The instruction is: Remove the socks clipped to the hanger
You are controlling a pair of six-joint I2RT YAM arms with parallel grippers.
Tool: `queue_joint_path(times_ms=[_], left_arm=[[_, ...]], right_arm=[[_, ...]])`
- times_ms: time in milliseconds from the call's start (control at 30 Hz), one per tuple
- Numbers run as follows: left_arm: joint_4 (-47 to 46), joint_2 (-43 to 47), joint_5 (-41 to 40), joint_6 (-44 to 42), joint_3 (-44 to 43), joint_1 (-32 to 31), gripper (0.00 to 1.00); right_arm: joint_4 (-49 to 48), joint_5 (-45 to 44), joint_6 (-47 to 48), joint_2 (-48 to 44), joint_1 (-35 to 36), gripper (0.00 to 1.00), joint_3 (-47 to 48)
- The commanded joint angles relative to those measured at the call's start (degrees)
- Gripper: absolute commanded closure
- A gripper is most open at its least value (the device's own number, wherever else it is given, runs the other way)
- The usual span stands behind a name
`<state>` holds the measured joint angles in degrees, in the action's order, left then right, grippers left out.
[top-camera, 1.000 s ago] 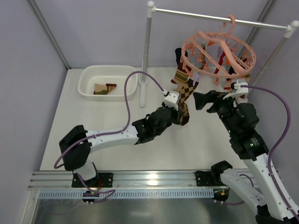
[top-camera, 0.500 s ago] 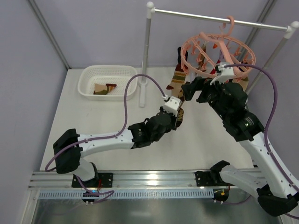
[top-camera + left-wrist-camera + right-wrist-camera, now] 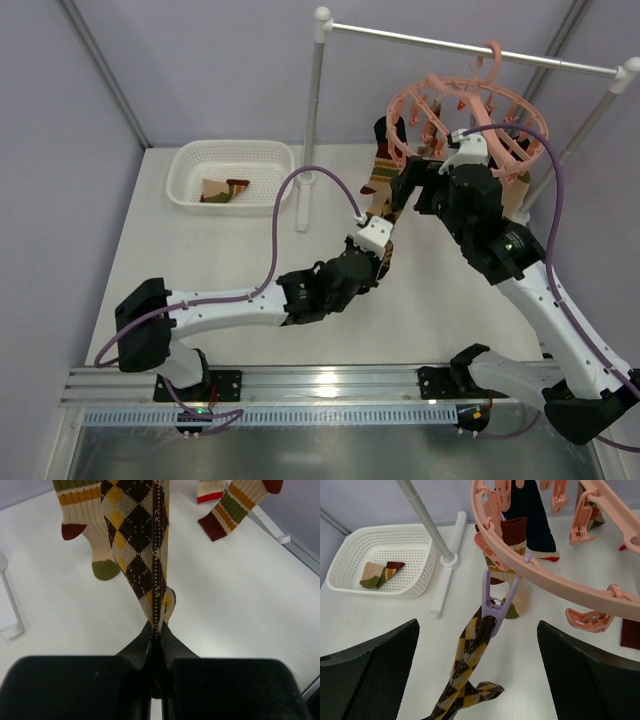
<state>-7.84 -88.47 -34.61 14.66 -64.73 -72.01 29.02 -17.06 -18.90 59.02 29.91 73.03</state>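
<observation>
The salmon-pink ring hanger (image 3: 465,112) hangs from the white rail and tilts; its rim (image 3: 555,580) crosses the right wrist view. A brown and yellow argyle sock (image 3: 470,655) hangs from a purple clip (image 3: 495,607) and runs down to my left gripper (image 3: 156,635), which is shut on its lower end (image 3: 147,575). My right gripper (image 3: 477,680) is open, its fingers (image 3: 370,675) wide on either side of the sock, just below the clip. Striped olive, orange and red socks (image 3: 87,510) and a navy sock (image 3: 530,515) hang from other pegs.
A white basket (image 3: 232,178) at the back left holds folded socks (image 3: 225,190). The white rail stand's post (image 3: 312,110) and its foot (image 3: 447,575) stand between the basket and the hanger. Purple cables loop over both arms.
My right gripper has moved in under the hanger's rim around the clipped argyle sock. My left gripper has pulled the sock toward me. The hanger tilts about as before.
</observation>
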Motion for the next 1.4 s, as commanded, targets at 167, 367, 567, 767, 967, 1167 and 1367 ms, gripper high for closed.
queue_joint_path(times_ms=[167, 367, 567, 767, 967, 1167, 1367], left_arm=[[0.8, 2.16, -1.25, -0.68, -0.75, -1.47, 1.0], [0.98, 2.25, -1.42, -0.86, -0.84, -2.08, 1.0], [1.24, 1.89, -1.42, -1.03, -1.19, -2.44, 1.0], [1.16, 1.37, -1.16, -0.68, -1.36, -2.52, 1.0], [1.16, 0.84, -0.81, -0.5, -1.72, -2.79, 1.0], [1.59, 0.31, -0.9, -0.42, -2.07, -3.05, 1.0], [1.86, 0.05, -1.6, -0.33, -1.98, -3.23, 1.0]], right_arm=[[-0.63, -6.05, -0.88, 3.11, 0.32, 0.0, 1.49], [-1.86, -7.64, -0.53, 5.92, 0.24, 0.08, 2.72], [-4.14, -9.74, -0.27, 7.33, 0.32, 0.13, 2.81], [-6.6, -12.56, 0.17, 6.1, 0.32, 0.22, 1.59], [-8.27, -13.61, 1.23, 6.19, 0.32, 0.49, 0.79], [-8.63, -14.05, 1.23, 6.54, 0.24, 0.96, 0.35], [-8.62, -13.88, 1.32, 6.54, 0.24, 0.96, -0.26]])
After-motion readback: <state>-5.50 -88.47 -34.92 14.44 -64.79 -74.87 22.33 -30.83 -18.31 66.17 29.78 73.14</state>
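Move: The right hand, wide open, has the purple clip about 5 cm ahead, 1 cm to its right and 2 cm lower. The hanger's middle is some 15 cm ahead, 12 cm right and slightly above that hand, and the striped sock hangs about 13 cm ahead, 2 cm left and 8 cm lower. For the left hand, already gripping the argyle sock below the clip, the clip is roughly 13 cm ahead, 6 cm right and 11 cm up. The right hand reaches about 4 cm forward and down to the purple clip, then rises nearly 3 cm and edges right, turning some 15 degrees clockwise, as its fingers close and squeeze the clip's two handles together under the hanger's near rim. Meanwhile the left hand keeps its pinch on the argyle sock and draws it back about 2 cm, away from the clip, sinking slightly at the end. ##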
